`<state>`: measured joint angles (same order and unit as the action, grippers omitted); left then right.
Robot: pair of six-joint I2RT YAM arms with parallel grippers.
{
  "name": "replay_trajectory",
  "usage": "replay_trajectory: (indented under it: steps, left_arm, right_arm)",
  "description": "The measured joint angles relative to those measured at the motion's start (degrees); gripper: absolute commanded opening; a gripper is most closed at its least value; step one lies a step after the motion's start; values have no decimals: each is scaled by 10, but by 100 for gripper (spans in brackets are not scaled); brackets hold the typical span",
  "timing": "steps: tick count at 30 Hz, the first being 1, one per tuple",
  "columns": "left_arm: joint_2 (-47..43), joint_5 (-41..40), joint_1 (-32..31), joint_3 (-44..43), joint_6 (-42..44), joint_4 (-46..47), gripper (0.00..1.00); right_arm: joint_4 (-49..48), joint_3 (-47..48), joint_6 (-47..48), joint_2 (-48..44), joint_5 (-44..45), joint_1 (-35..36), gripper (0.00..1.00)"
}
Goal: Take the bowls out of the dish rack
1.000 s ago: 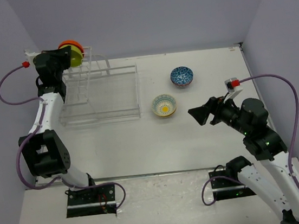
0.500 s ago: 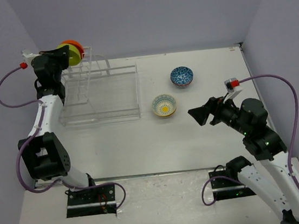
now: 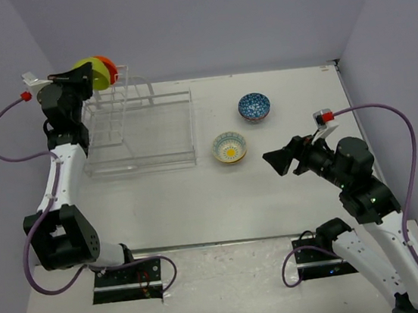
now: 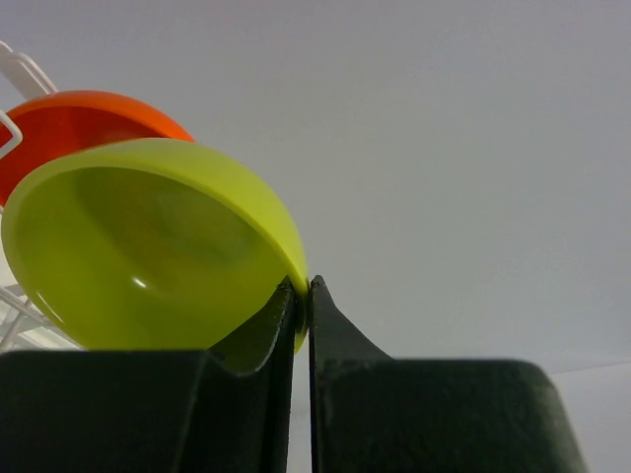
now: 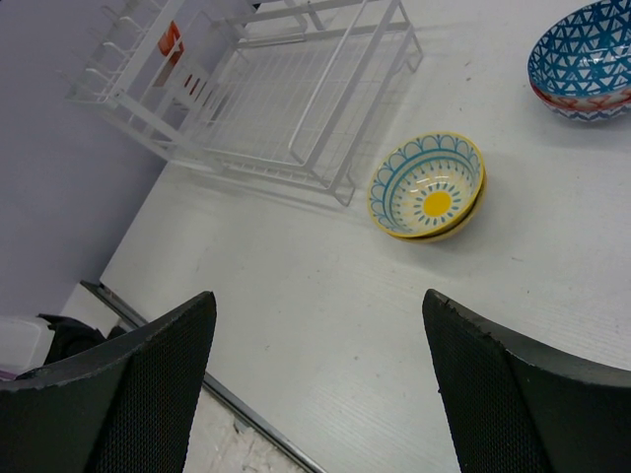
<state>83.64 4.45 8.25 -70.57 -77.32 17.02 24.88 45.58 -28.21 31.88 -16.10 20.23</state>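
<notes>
My left gripper (image 3: 69, 76) is shut on the rim of a lime-green bowl (image 3: 86, 71), held in the air at the tall gridded end of the dish rack (image 3: 141, 130). In the left wrist view the fingers pinch the green bowl's (image 4: 148, 256) edge at my left gripper (image 4: 303, 296). An orange bowl (image 3: 109, 65) (image 4: 79, 123) stands on edge in the rack just behind it. My right gripper (image 3: 277, 161) (image 5: 317, 305) hangs open over the table on the right, holding nothing.
A yellow-and-teal patterned bowl (image 3: 229, 147) (image 5: 429, 199) and a blue patterned bowl (image 3: 254, 107) (image 5: 582, 59) sit on the table right of the rack (image 5: 266, 89). Walls close in behind and to the left of the rack.
The left gripper has carried the green bowl up and to the left, away from the orange bowl. The right arm has not moved.
</notes>
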Motion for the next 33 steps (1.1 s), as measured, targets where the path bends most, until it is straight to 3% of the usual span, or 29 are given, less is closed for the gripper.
replay_trajectory:
  steps: [10, 15, 21, 24, 28, 33]
  left_arm:
    - [-63, 23, 2, 68, 9, 8, 0]
    - [-90, 68, -29, 34, 143, -4, 0]
    - [-132, 148, -242, -73, 408, -76, 0]
    - [-161, 165, -366, -83, 539, -138, 0]
    - [-202, 125, -562, -5, 694, -220, 0]
    - [-200, 30, -766, 140, 775, -322, 0]
  right_arm:
    - [0, 0, 4, -4, 1, 0, 85]
    - [1, 0, -6, -26, 18, 0, 83]
    - [14, 16, -29, -85, 71, 0, 88]
    - [44, 66, -29, -73, 95, 0, 88]
    - [81, 141, -24, -40, 116, 0, 88]
    - [133, 191, 3, 9, 101, 0, 88]
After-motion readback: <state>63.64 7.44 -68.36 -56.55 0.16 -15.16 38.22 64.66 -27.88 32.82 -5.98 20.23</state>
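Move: Pinched by its rim already, the lime bowl hangs from the left fingers over the rack; the teal bowl on the table, near whose closer side it is taken, lies about 38 cm to that hand's right, 9 cm back and 34 cm below. The orange bowl stands some 10 cm ahead, straight on, 9 cm lower; the blue bowl about 49 cm right, 9 cm farther out, 34 cm down. From the right hand, the teal bowl is roughly 20 cm ahead, 9 cm left, 25 cm below. Drawing back a few centimetres first, the left hand then sweeps the lime bowl away from the rack, some 37 cm right and 38 cm back in all, arcing up about 10 cm before dropping well below its starting height. Its wrist rolls and swings clockwise until the fingers point right and somewhat down, still pinching the rim. The empty, open right hand rises about 9 cm, easing right. ##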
